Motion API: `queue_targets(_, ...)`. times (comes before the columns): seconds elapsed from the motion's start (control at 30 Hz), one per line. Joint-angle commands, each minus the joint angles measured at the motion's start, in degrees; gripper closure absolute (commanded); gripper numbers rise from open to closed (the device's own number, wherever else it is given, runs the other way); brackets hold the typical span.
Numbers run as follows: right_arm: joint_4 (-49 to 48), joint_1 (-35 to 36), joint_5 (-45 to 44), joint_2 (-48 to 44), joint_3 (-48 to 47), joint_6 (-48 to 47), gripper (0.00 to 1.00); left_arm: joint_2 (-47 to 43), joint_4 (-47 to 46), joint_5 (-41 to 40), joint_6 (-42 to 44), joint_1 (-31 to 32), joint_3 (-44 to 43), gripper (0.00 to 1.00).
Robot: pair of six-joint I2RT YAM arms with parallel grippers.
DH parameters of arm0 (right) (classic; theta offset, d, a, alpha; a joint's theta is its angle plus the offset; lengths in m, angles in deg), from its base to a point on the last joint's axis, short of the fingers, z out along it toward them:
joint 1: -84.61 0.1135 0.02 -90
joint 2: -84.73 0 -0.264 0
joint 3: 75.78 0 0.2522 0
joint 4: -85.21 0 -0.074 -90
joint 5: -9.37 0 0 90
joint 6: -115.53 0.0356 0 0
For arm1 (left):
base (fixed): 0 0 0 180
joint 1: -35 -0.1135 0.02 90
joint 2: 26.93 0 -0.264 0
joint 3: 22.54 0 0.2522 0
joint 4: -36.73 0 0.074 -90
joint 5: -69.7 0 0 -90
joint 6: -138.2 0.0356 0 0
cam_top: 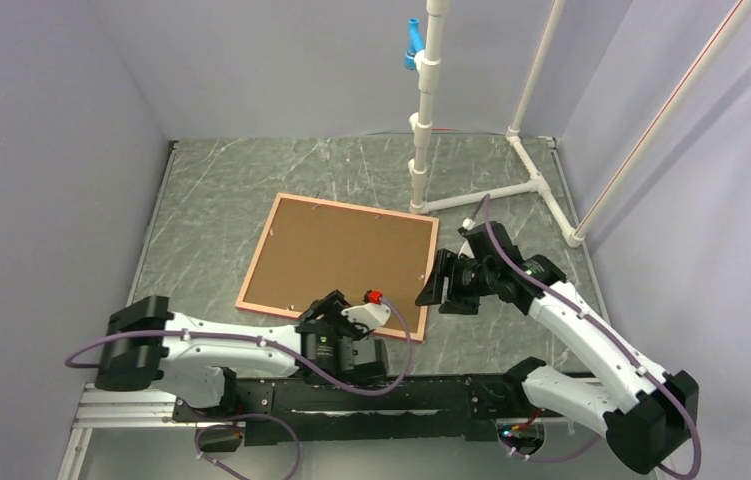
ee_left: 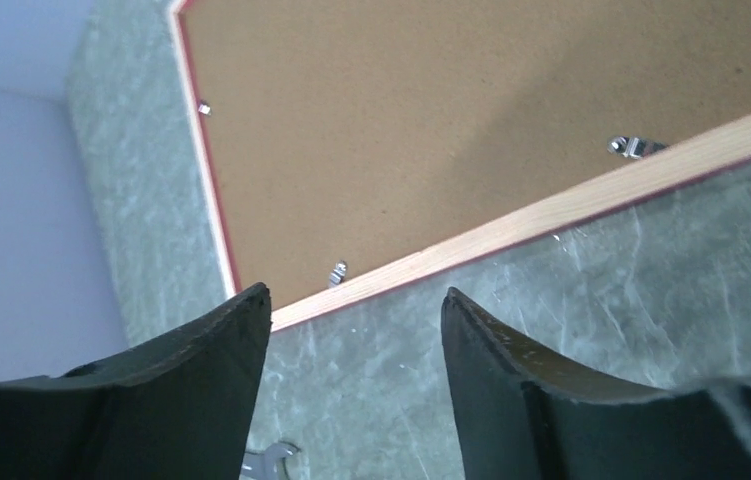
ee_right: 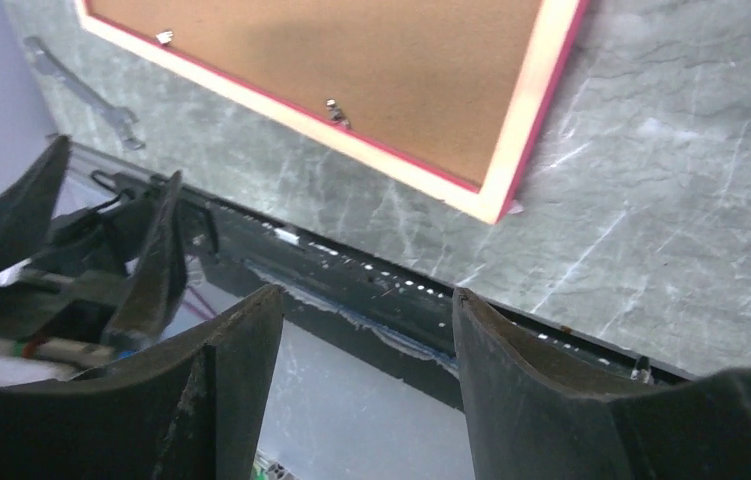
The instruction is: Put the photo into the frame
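Note:
The frame [cam_top: 259, 250] lies flat mid-table with its back up, a salmon border around a brown backing board [cam_top: 341, 250]. The photo is hidden. My left gripper [cam_top: 329, 305] hovers at the frame's near edge, open with nothing between its fingers. In the left wrist view the gripper [ee_left: 354, 295] stands over bare table just short of the frame's wooden edge [ee_left: 551, 210] and the board [ee_left: 431, 120]. My right gripper [cam_top: 436, 282] hangs just off the frame's near right corner, open and empty. The right wrist view shows this gripper [ee_right: 368, 292] above the table's near rail, with the frame's corner [ee_right: 536, 110] beyond.
Small metal tabs [ee_left: 634, 147] sit along the board's edge. A flat wrench [ee_right: 81, 90] lies on the table near the left arm. A white pipe stand [cam_top: 421, 130] with a blue clip [cam_top: 411, 45] rises at the back right. Walls close in three sides.

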Motion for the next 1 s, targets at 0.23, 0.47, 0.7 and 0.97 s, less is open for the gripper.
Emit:
queue_targets(0.23,-12.0,2.7,-8.1,17.4,3.9,-1.7,0.35,-19.9,-27.1,32.2,12.1,-13.1,13.0,0.16)
queue_targets(0.47,-16.5,5.5,-11.5,28.2,3.4,-0.4,0.5,-27.9,-32.6,45.8,11.8,-20.2,17.8,0.04)
queue_targets(0.7,-15.1,8.6,-15.3,34.0,2.4,-0.1,0.57,-29.3,-32.4,49.6,12.2,-22.4,18.3,0.01)
queue_targets(0.97,-14.2,9.3,-15.4,35.8,1.2,-1.6,1.0,-27.9,-31.6,51.9,18.8,-22.7,17.2,0.01)
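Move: The stretch of the frame's right rail I want lies almost straight below my open right hand: about 2 cm ahead, 1 cm left and 14 cm down. The near right corner is some 4 cm closer to me along the rail, and the near metal clip about 11 cm to my right hand's left. The near rail's middle lies about 3 cm ahead of my left hand, 2 cm to its left and 11 cm below. I drop my right hand about 14 cm with its fingers parted, drifting 2 cm forward and 2 cm left, then shut them across the frame's right rail beside the near right corner and pinch it. Meanwhile I open my left hand wide in the air, rolling its left side down nearly 40 degrees and tipping the fingers downward while easing about 3 cm right, still above the near rail. ##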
